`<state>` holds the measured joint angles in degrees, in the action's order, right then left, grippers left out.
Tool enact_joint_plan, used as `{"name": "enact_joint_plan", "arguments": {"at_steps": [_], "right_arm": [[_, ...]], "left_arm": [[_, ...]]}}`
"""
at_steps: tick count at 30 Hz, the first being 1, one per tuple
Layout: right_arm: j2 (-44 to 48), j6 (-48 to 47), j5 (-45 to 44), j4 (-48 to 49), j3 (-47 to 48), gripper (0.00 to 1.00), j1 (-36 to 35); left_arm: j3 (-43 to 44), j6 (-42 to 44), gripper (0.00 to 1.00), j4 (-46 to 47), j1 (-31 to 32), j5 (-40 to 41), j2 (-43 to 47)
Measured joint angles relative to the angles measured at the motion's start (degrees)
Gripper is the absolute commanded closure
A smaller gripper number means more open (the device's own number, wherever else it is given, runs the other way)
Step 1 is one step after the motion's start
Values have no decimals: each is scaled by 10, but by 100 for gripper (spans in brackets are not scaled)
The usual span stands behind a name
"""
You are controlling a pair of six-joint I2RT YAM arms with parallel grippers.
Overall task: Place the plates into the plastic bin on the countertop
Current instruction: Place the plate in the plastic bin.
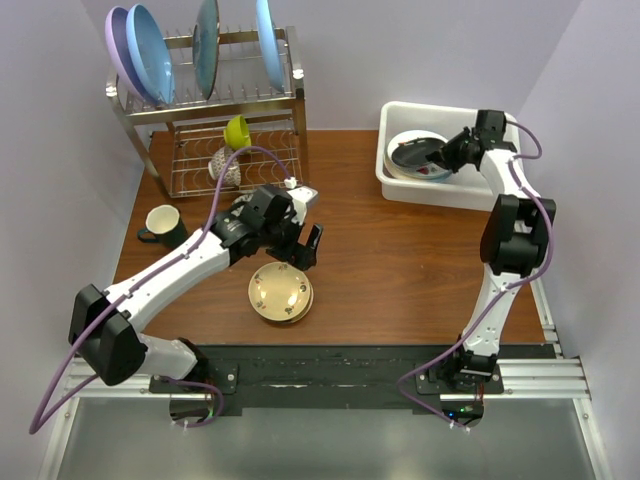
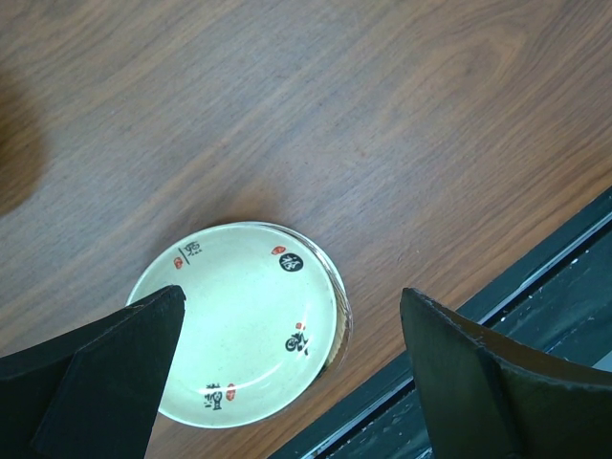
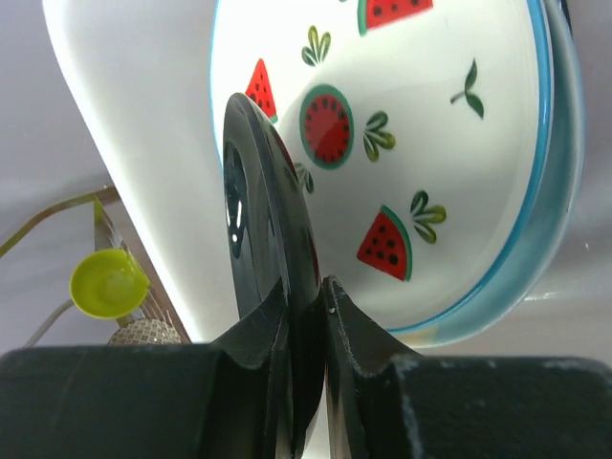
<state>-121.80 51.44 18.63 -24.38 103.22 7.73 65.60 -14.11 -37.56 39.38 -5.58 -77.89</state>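
A tan plate (image 1: 281, 292) with small red and black marks lies flat on the wooden countertop (image 1: 400, 260) near its front edge. My left gripper (image 1: 300, 240) hovers just behind and above it, open wide. In the left wrist view the plate (image 2: 239, 316) shows between and below the spread fingers of the left gripper (image 2: 292, 306). My right gripper (image 1: 450, 152) reaches into the white plastic bin (image 1: 390, 178) and is shut on the rim of a glossy black plate (image 3: 253, 220). The black plate stands tilted over a watermelon-patterned plate (image 3: 402, 143) lying in the bin.
A two-tier steel wire rack (image 1: 210, 100) at the back left holds blue and lilac plates (image 1: 150, 50), a lime-green bowl (image 1: 237, 131) and a patterned cup (image 1: 225, 170). A dark mug (image 1: 160, 226) stands in front of it. A black rail (image 1: 380, 360) runs along the near edge.
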Motion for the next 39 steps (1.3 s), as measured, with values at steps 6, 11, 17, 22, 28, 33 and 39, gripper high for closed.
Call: {"name": "enact_joint_plan", "arguments": {"at_steps": [6, 11, 17, 22, 28, 33, 39], "right_arm": [[-20, 3, -10, -1, 15, 71, 4], [-34, 12, -12, -1, 16, 69, 5], [-43, 21, -12, 0, 19, 44, 5], [-45, 19, -12, -1, 21, 20, 5], [-32, 10, -18, 1, 18, 10, 5], [13, 5, -30, 1, -6, 9, 5], [68, 4, -31, 8, -14, 9, 5]], "left_arm": [[-9, -1, 0, 1, 0, -3, -1], [-11, -3, 0, 2, 0, -9, -1], [-15, -3, 0, 3, 0, -16, -1], [-15, -3, 0, 4, 0, -17, -1], [-18, -5, 0, 5, 0, -21, -1], [-24, -13, 0, 11, 0, -29, 0], [-37, -16, 0, 14, 0, -32, 2]]}}
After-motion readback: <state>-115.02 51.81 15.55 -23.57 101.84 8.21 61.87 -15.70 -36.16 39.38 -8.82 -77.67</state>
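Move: The right hand is inside the bin with the black plate pinched by its right edge; the watermelon plate it is to lie on has its middle about 4 cm ahead, 5 cm to the left and 4 cm below. The bin's left wall is some 15 cm left and 4 cm ahead, its near wall about 10 cm straight back, both roughly 3 cm lower. From the empty left hand, the watermelon plate is about 32 cm ahead, 27 cm right, 8 cm lower, and the flowered plate 7 cm back, 5 cm left, 11 cm below. The right hand lowers the black plate's held edge about 3 cm towards the watermelon plate, edging slightly forward and right, its fingers starting to part on the way down and spreading wide at the bottom to let go of the rim, then rises some 8 cm clear with a small draw back. Meanwhile the open left hand sinks about 2 cm and eases a little back, towards the flowered plate, touching nothing. ##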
